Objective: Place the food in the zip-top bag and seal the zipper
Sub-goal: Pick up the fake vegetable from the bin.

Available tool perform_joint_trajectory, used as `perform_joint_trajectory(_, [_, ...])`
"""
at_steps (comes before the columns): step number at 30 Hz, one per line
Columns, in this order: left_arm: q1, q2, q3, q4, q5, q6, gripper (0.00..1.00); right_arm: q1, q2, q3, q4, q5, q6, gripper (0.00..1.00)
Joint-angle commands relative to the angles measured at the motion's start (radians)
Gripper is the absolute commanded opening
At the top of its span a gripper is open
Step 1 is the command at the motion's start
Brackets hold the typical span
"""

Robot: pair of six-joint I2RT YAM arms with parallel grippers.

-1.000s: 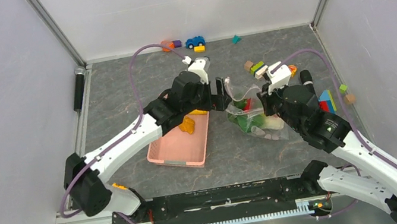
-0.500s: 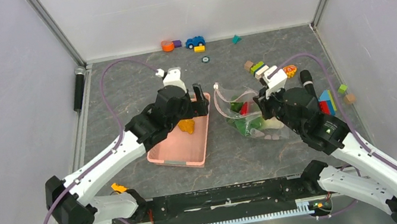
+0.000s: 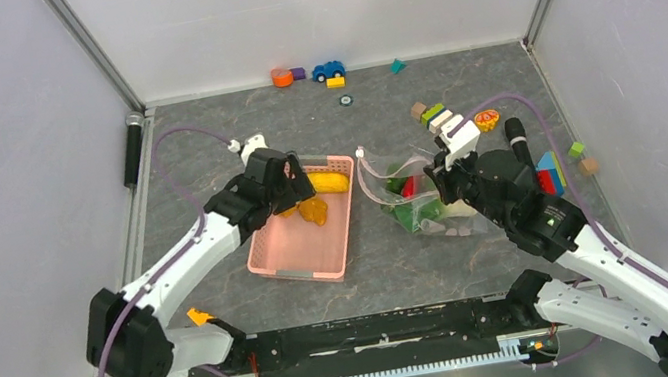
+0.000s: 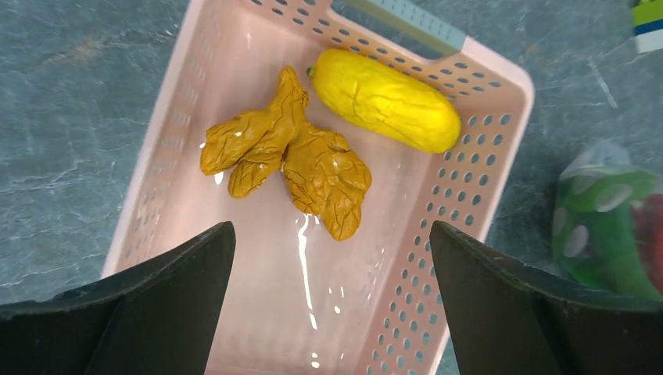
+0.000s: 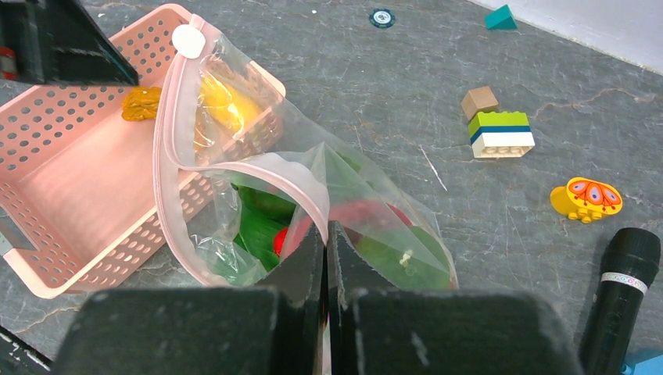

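My right gripper [image 5: 327, 234] is shut on the pinkish zipper strip [image 5: 168, 133] of the clear zip-top bag [image 3: 413, 201], holding its mouth up and open toward the basket. The white slider tab [image 5: 188, 39] sits at the strip's far end. Green pieces [image 5: 258, 226] and a red piece [image 5: 367, 212] lie inside the bag. My left gripper [image 4: 332, 258] hangs open over the pink basket [image 4: 485, 148], holding nothing. In the basket lie a yellow piece [image 4: 383, 99] and wrinkled orange pieces [image 4: 313, 168], ahead of the fingertips.
Building blocks [image 5: 500, 133], a yellow butterfly toy [image 5: 586, 199] and a black cylinder [image 5: 625, 281] lie right of the bag. A toy car [image 3: 327, 70] and small blocks sit by the back wall. Another black cylinder [image 3: 132, 149] lies at the left edge.
My left arm has drawn back from the bag's mouth, leftward and nearer, and now hovers over the basket, still open. The right gripper has kept its hold on the bag.
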Motion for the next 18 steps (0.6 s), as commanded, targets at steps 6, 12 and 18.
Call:
perform_joint_trajectory(6, [0.028, 0.223, 0.048, 0.145, 0.106, 0.190, 1.00, -0.001, -0.006, 0.007, 0.048, 0.017, -0.020, 0.00])
perform_joint_trajectory(12, [0.032, 0.323, 0.093, 0.186, 0.141, 0.463, 1.00, -0.001, -0.008, -0.001, 0.042, 0.019, -0.027, 0.00])
perform_joint_trajectory(18, [0.034, 0.440, 0.169, 0.133, 0.129, 0.539, 1.00, -0.002, -0.005, 0.007, 0.032, 0.010, -0.031, 0.00])
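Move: The orange ginger-like vegetable lies about 4 cm ahead of the left hand, neither left nor right of it, and some 12 cm below, on the bin floor. The yellow squash is about 8 cm ahead and 6 cm to the right of that hand, at the same depth; the bag's filled middle is roughly 3 cm ahead and 26 cm to its right. From the right hand, the orange vegetable lies about 8 cm ahead, 27 cm left and 22 cm below. Down and somewhat forward, with a little drift to the right, the left hand sinks about 8 cm into the bin towards the orange vegetable, quick at first and then slowing. The wrist turns clockwise some 20 degrees while its left side rises; the fingers stay wide open on either side of the orange vegetable's wider lobe. The right hand stays put, still pinching the bag's edge. ##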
